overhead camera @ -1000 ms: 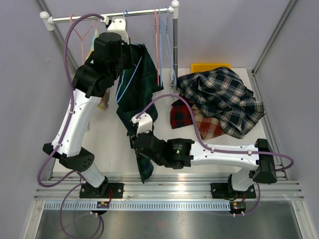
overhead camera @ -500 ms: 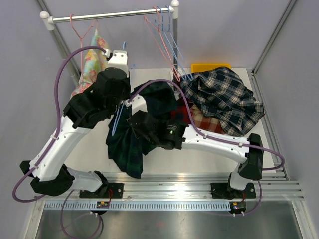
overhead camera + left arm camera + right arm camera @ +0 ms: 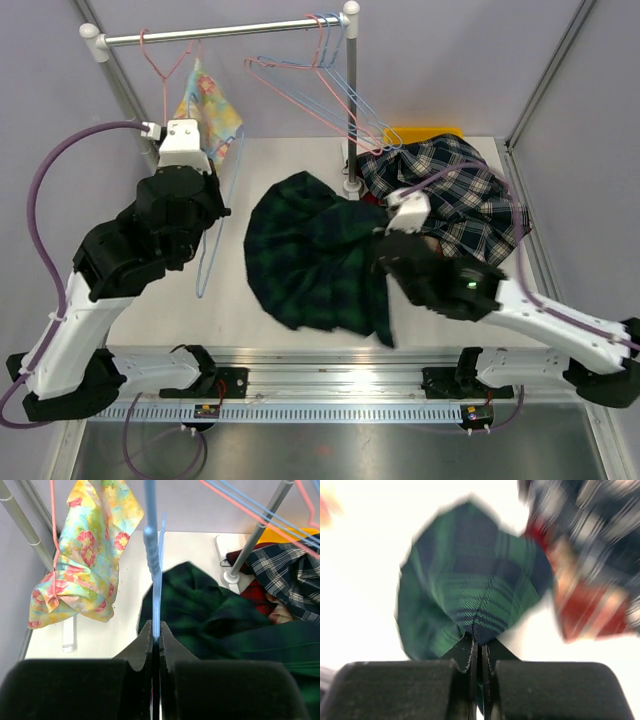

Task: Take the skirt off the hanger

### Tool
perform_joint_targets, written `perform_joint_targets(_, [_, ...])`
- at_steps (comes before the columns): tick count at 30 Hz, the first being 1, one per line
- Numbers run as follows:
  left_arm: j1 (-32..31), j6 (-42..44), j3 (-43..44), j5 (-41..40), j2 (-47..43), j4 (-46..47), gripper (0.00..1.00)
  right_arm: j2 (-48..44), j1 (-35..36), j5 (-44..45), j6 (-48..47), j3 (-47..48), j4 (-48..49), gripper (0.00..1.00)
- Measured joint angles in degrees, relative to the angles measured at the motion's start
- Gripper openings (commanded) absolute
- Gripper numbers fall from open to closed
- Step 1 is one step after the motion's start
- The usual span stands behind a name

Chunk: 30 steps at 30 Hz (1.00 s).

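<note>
The dark green plaid skirt [image 3: 315, 255] hangs in the air over the middle of the table, free of the hanger. My right gripper [image 3: 385, 240] is shut on the skirt's edge, and the cloth [image 3: 470, 580] fans out from its jaws [image 3: 479, 639]. The thin blue hanger [image 3: 212, 225] hangs bare at the left, apart from the skirt. My left gripper [image 3: 218, 180] is shut on it. In the left wrist view the hanger's wire [image 3: 151, 545] rises straight out of the closed jaws [image 3: 155, 630], with the skirt [image 3: 210, 615] hanging beyond on the right.
The clothes rail [image 3: 250, 30] carries several pink and blue hangers [image 3: 310, 85], swung out sideways, and a floral garment [image 3: 205, 95]. Its right pole [image 3: 350, 100] stands behind the skirt. A pile of plaid skirts [image 3: 470, 195] and a yellow bin [image 3: 420, 132] sit at the back right.
The skirt hung on the blue hanger under the rail. My right gripper pulled it off to the right while my left arm drew the hanger down and left.
</note>
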Motion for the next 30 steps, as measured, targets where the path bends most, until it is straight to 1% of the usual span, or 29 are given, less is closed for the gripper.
perform_joint_targets(1, [0.0, -0.1, -0.8, -0.3, 0.1, 0.5, 0.00, -1.2, -0.6, 1.0, -0.6, 1.6, 0.0, 0.00])
perform_joint_targets(3, [0.2, -0.1, -1.7, -0.3, 0.8, 1.0, 0.00, -2.8, -3.3, 4.5, -5.9, 9.7, -0.2, 0.00])
perform_joint_targets(4, [0.5, 0.0, -1.8, -0.3, 1.7, 1.1, 0.00, -2.3, -5.8, 5.8, -9.1, 14.3, -0.5, 0.00])
perform_joint_targets(6, [1.0, 0.3, -1.8, 0.2, 3.6, 1.6, 0.00, -0.6, -11.5, 7.5, -14.6, 22.2, 0.4, 0.00])
perform_joint_targets(9, [2.3, 1.1, -1.8, 1.2, 5.4, 2.3, 0.00, 4.0, -23.1, 6.6, -21.4, 32.2, 0.3, 0.00])
perform_joint_targets(11, [4.0, 1.8, -1.7, 2.4, 5.9, 3.2, 0.00, 7.6, -30.9, 4.8, -24.1, 38.1, -0.5, 0.00])
perform_joint_targets(14, [7.7, 2.9, 0.1, 4.7, 6.8, 3.8, 0.00, 15.5, -40.6, -0.1, -26.6, 48.1, -2.6, 0.00])
perform_joint_targets(16, [10.0, 3.4, 2.8, 6.1, 8.1, 4.6, 0.00, 21.3, -45.0, -3.0, -27.3, 55.6, -4.3, 0.00])
perform_joint_targets(20, [13.8, 5.0, 10.7, 9.1, 13.0, 6.2, 0.00, 36.8, -53.9, -10.8, -26.9, 77.3, -7.8, 0.00])
perform_joint_targets(21, [14.3, 5.4, 12.5, 9.7, 14.3, 6.6, 0.00, 39.8, -55.8, -12.7, -26.1, 81.0, -7.8, 0.00])
perform_joint_targets(23, [15.5, 6.4, 17.6, 11.2, 18.0, 7.4, 0.00, 43.0, -58.7, -16.0, -24.7, 83.7, -7.5, 0.00])
perform_joint_targets(24, [16.0, 7.0, 19.7, 11.8, 19.8, 8.1, 0.00, 43.8, -60.1, -17.7, -23.7, 83.2, -6.9, 0.00])
perform_joint_targets(25, [16.5, 7.5, 21.6, 12.5, 21.5, 8.7, 0.00, 43.8, -61.2, -19.4, -22.9, 81.2, -5.8, 0.06])
perform_joint_targets(26, [17.0, 8.1, 23.3, 13.1, 23.1, 9.5, 0.00, 43.7, -62.2, -21.5, -21.7, 78.8, -4.8, 0.20])
perform_joint_targets(27, [17.4, 8.7, 24.3, 13.6, 24.5, 10.7, 0.00, 43.7, -62.9, -23.7, -20.3, 75.7, -3.4, 0.82])
perform_joint_targets(28, [17.7, 9.2, 24.7, 13.9, 25.4, 11.6, 0.00, 43.8, -63.2, -25.3, -19.3, 73.6, -3.0, 0.95])
perform_joint_targets(30, [18.4, 10.4, 25.2, 14.6, 27.5, 14.0, 0.00, 44.7, -63.3, -29.8, -17.3, 68.7, -2.7, 0.97])
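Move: The right hand already holds the dark green skirt; the navy plaid pile lies about 24 cm ahead, 22 cm right and 25 cm below it. The yellow bin, partly under that pile, is some 32 cm ahead and 21 cm right of the hand. The left hand grips a blue hanger; the rail is about 18 cm ahead and 18 cm up, the floral skirt 20 cm ahead and 9 cm left, the empty hangers 16 cm ahead and 20 cm right. Still pinching the dark green skirt, the right hand swings it forward and right, some 30 cm out and 25 cm across, rising steeply before sinking about 10 cm over the pile; it yaws clockwise, and the fingers spring open only at the end. The left hand keeps its grip on the blue hanger, dips slightly, then carries it about 15 cm forward and a little up to the rail. ##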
